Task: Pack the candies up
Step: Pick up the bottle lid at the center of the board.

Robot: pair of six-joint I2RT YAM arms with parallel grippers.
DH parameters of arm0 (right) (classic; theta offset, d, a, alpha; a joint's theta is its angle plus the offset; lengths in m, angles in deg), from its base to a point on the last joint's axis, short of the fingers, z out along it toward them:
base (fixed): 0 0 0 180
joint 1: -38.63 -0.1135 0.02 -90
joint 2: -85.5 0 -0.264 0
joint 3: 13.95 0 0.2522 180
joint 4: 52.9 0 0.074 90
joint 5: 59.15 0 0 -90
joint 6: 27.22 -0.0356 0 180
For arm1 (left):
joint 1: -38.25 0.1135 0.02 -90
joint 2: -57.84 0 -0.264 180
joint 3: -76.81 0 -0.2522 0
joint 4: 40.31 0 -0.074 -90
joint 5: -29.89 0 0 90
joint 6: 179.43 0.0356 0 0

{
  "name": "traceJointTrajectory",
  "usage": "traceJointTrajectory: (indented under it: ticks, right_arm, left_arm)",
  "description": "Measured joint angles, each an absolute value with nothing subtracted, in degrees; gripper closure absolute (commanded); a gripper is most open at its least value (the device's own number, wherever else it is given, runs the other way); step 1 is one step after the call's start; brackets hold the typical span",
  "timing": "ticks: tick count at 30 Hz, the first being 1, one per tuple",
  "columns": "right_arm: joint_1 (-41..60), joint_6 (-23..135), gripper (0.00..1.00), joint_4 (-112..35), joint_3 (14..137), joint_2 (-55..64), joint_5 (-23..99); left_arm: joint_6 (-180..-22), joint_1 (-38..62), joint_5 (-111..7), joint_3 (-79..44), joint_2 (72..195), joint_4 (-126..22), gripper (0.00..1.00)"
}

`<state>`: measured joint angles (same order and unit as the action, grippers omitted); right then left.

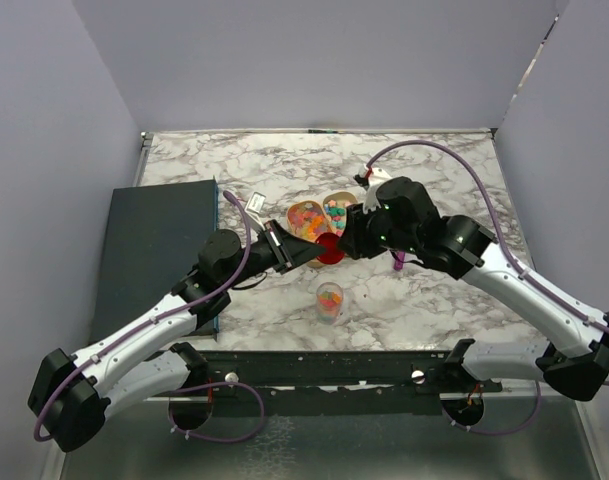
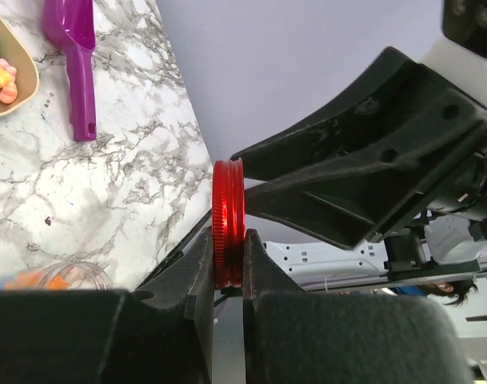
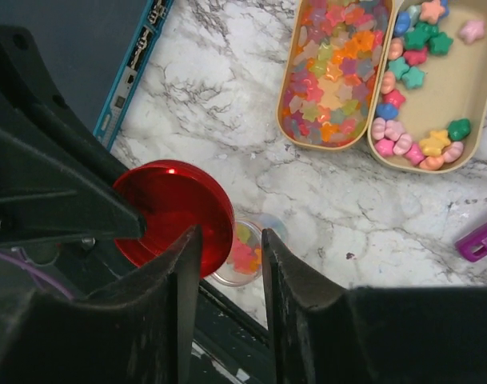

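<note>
The candies [image 3: 333, 70] are small pastel sweets filling one tan oval tray and partly covering another at mid-table. More lie in a small clear jar [image 1: 329, 300] near the front edge, also seen in the right wrist view as the jar [image 3: 247, 252]. A shiny red lid [image 2: 228, 222] is held hollow side up between the fingers of my left gripper [image 2: 228, 242], which is shut on it above the table. My right gripper [image 3: 231, 236] is open. The lid [image 3: 167, 204] sits just past its left finger, and the jar shows through the gap.
A purple scoop [image 1: 397, 262] lies on the marble right of the trays, by the right arm. A dark panel [image 1: 154, 250] with a blue edge covers the table's left side. Both grippers meet at the lid [image 1: 329, 248], between the trays and the jar.
</note>
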<state>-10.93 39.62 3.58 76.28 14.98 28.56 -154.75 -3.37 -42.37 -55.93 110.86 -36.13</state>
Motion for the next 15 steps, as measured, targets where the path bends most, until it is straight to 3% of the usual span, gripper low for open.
traceJointTrajectory:
  ticks: [9,15]
  right_arm:
    - [-13.42,54.18,0.41,-2.3,70.44,24.33,28.61]
    - [-21.14,69.48,0.4,-7.37,66.47,26.06,29.07]
  left_arm:
    - [-158.64,-0.23,-41.13,-58.45,111.86,-35.72,1.0]
    - [-165.17,4.21,-37.52,-62.6,111.84,-33.49,1.0]
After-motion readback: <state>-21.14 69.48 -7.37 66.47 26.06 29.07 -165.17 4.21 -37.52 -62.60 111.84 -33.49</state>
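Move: The left hand already pinches the red lid by its rim; the open jar stands about 22 cm below this hand, some 3 cm back and 4 cm to its right, with the orange candy tray around 21 cm ahead, 3 cm left and 25 cm below. From the right hand, the lid is roughly 4 cm left, 1 cm back and level with it, and the jar about 4 cm back, 4 cm left and 21 cm below. Opening wider, the right hand backs off some 4 cm while the left lowers the pinched lid about 4. ##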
